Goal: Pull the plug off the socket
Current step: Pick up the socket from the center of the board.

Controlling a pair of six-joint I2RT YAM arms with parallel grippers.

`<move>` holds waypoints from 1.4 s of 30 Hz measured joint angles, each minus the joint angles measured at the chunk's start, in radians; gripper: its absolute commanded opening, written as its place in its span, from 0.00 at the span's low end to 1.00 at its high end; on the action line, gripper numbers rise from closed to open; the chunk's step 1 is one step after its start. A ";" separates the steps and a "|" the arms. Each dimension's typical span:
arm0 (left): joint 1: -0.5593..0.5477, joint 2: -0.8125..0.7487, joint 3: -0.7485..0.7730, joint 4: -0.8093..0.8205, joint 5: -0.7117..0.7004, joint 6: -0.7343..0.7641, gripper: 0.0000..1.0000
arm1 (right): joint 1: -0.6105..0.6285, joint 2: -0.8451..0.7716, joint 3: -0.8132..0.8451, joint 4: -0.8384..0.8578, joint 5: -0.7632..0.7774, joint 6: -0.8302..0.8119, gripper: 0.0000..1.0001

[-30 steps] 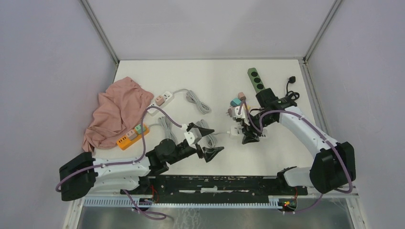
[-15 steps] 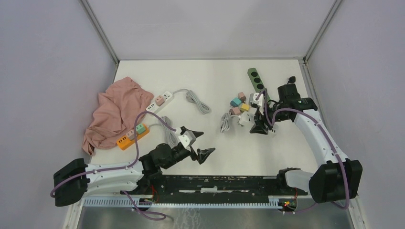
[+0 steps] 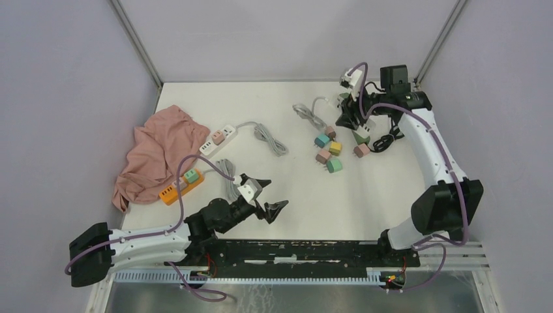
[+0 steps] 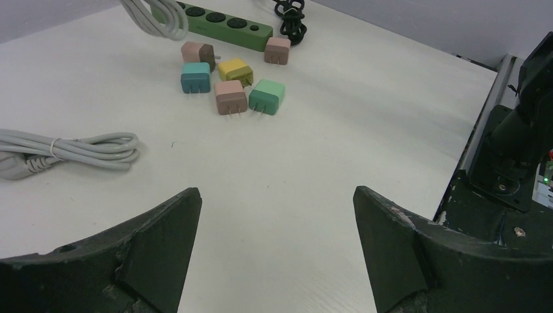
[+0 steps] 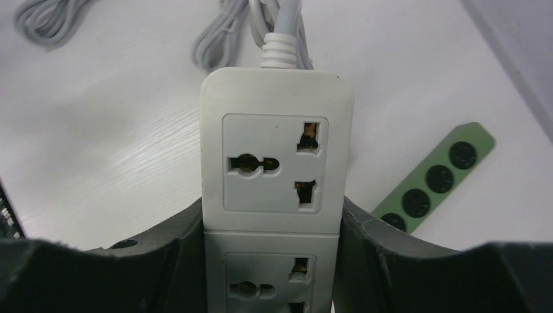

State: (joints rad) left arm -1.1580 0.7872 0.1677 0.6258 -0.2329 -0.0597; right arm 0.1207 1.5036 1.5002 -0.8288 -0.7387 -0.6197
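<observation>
My right gripper (image 3: 347, 116) is shut on a white power strip (image 5: 277, 156) and holds it above the far right of the table. The two sockets that show in the right wrist view are empty, and the strip's grey cable (image 3: 306, 112) trails to the left. Several loose coloured plugs (image 3: 328, 151) lie on the table below it and also show in the left wrist view (image 4: 231, 85). A green power strip (image 5: 437, 179) lies beside the gripper. My left gripper (image 3: 266, 195) is open and empty over bare table near the front; its jaws stand wide apart in the left wrist view (image 4: 274, 195).
A pink cloth (image 3: 160, 153) lies at the left. A white strip with a pink plug in it (image 3: 218, 137) and an orange strip with a green plug (image 3: 179, 186) lie beside the cloth. A black cable (image 3: 390, 134) is coiled at the far right edge.
My right gripper has carried the white strip from the table's middle up and back to the far right, leaving the coloured plugs behind. My left arm has moved slightly to the left and down.
</observation>
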 measured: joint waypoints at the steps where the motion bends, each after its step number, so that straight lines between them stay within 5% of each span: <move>1: 0.000 -0.011 -0.006 -0.003 -0.003 0.000 0.93 | -0.002 0.031 0.032 0.024 0.024 0.028 0.01; 10: 0.000 -0.068 -0.036 -0.011 -0.024 -0.004 0.93 | -0.032 0.334 0.234 0.204 0.310 0.238 0.03; 23: 0.000 -0.067 -0.059 -0.015 -0.025 -0.019 0.93 | -0.155 0.568 0.246 0.304 0.581 0.393 0.20; 27: 0.000 -0.061 -0.059 -0.014 -0.025 -0.024 0.93 | -0.193 0.642 0.266 0.285 0.592 0.406 0.34; 35: 0.000 -0.043 -0.059 -0.014 -0.024 -0.048 0.93 | -0.208 0.743 0.296 0.220 0.594 0.417 0.84; 42: 0.000 -0.035 -0.046 -0.039 -0.025 -0.058 0.92 | -0.216 0.733 0.317 0.216 0.581 0.414 0.99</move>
State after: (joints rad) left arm -1.1580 0.7525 0.1219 0.5873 -0.2581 -0.1181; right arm -0.0948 2.2364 1.8175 -0.6125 -0.1577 -0.2058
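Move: The white socket is already clamped in the right hand. The bare spot it is taken to, just right of the green strip, lies about 17 cm ahead, 17 cm right and 22 cm below. The green strip's middle is some 15 cm ahead and 8 cm right, the black cord coil 8 cm ahead and 22 cm right, and the lone pink plug 1 cm back and 9 cm right. From the idle left hand the spot lies roughly 38 cm ahead and 42 cm right. The white socket, its grey cable trailing, is carried by the right hand, first forward and then sweeping right and down over the green strip, ending about 17 cm forward, 17 cm right and 21 cm lower. On the way the wrist turns some 50 degrees clockwise and tips further down; once at table height, the fingers open wide around the socket and the hand rises about 1 cm. ##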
